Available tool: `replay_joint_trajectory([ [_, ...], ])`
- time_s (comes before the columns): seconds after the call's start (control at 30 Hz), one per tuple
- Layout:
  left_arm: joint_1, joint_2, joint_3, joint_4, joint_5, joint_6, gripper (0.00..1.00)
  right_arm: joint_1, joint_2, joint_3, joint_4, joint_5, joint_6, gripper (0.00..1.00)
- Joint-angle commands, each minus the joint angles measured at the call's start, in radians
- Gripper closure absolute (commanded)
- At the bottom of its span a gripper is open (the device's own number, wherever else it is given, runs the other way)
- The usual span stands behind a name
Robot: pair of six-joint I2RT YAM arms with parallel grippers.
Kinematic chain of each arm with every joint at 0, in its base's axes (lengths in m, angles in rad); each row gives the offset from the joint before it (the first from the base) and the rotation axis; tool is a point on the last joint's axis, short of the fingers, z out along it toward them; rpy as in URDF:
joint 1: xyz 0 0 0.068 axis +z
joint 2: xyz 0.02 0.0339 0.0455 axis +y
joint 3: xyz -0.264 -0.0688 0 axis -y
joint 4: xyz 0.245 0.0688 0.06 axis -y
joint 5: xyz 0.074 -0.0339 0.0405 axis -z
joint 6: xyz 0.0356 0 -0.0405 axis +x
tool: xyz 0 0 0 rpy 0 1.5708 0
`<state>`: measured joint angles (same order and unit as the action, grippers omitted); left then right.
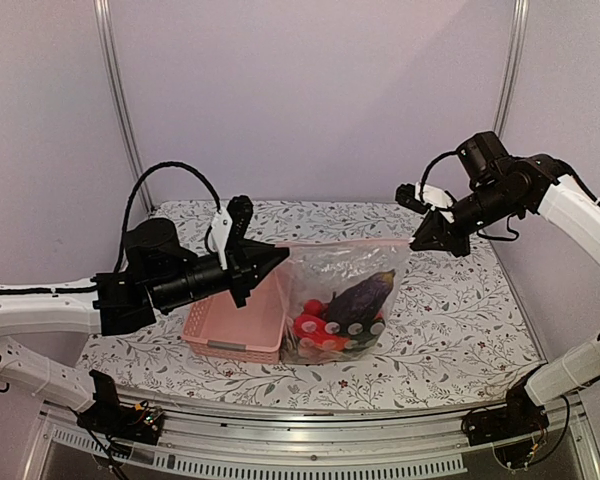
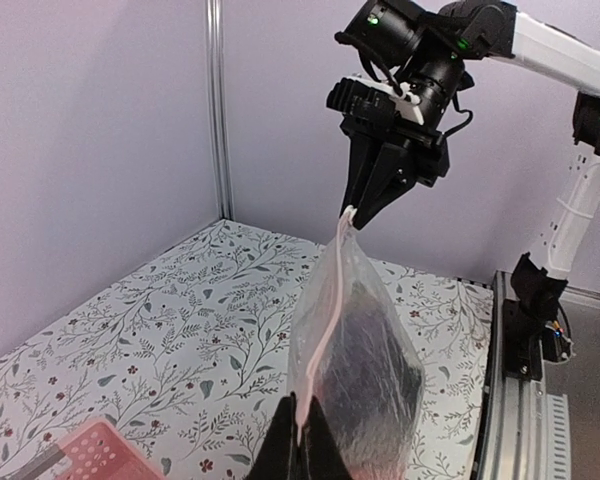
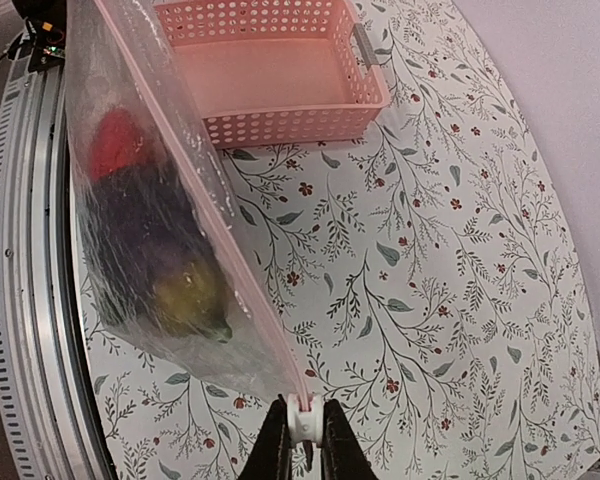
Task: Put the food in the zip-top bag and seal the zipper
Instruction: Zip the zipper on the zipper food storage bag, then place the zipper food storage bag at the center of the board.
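The zip-top bag (image 1: 345,290) hangs stretched between both grippers just above the table, with the food inside. A dark purple eggplant (image 1: 365,293) lies over red pieces (image 1: 315,327); in the right wrist view a red piece (image 3: 115,140), the eggplant (image 3: 140,215) and a yellow-green piece (image 3: 185,295) show through the plastic. The pink zipper (image 1: 345,243) runs taut along the top. My left gripper (image 1: 280,256) (image 2: 302,400) is shut on the zipper's left end (image 2: 330,310). My right gripper (image 1: 418,243) (image 3: 304,405) is shut on the white slider (image 3: 303,420) at the right end.
A pink lattice basket (image 1: 235,320) (image 3: 270,70) stands on the floral tablecloth, right beside the bag on its left, and nothing shows inside it. Metal frame posts (image 1: 120,100) rise at the back corners. The rail (image 1: 310,455) runs along the near edge.
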<state>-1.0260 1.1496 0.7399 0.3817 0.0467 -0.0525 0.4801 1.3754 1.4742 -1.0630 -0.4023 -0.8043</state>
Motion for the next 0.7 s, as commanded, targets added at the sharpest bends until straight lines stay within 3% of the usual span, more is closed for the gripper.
replay_joint_trajectory([
  [0.0, -0.004, -0.016, -0.011, 0.036, -0.039, 0.005, 1.0, -0.04, -0.016, -0.02, -0.044, 0.079, -0.014, 0.95],
  [0.2, 0.03, 0.165, 0.059, 0.215, -0.038, 0.017, 1.0, -0.08, 0.009, 0.02, 0.037, 0.068, -0.001, 0.94],
  [0.4, 0.136, 0.493, 0.411, 0.236, 0.016, 0.131, 1.0, -0.201, 0.112, 0.141, 0.251, 0.041, 0.013, 0.95],
  [0.53, 0.234, 0.639, 0.588, 0.223, 0.116, 0.121, 1.0, -0.263, 0.21, 0.274, 0.27, 0.005, 0.026, 0.95],
  [0.67, 0.271, 0.668, 0.564, 0.266, 0.256, 0.154, 0.98, -0.265, 0.177, 0.19, 0.279, -0.042, -0.009, 0.94],
])
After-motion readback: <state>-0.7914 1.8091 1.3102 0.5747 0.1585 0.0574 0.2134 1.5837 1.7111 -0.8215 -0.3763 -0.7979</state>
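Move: Both hands already hold the zipper food storage bag's mouth. Its middle lies about 13 cm to the left hand's right, 4 cm back and 15 cm below, and about 14 cm to the right hand's left, again 4 cm back and 15 cm below. The clear table ahead is some 15 cm forward, 20 cm right and 28 cm below the left hand. The pink basket stands 10 cm left, 5 cm forward and 25 cm below the left hand. Carry the bag forward with both grippers together, about 18 cm with the left and 15 cm with the right, both drifting some 7 cm to the right, away from the pink basket. Keep the left fingers pinched on the zipper's left end and the right on the white slider; lift the right hand gently while turning it clockwise and tipping its fingers up. ##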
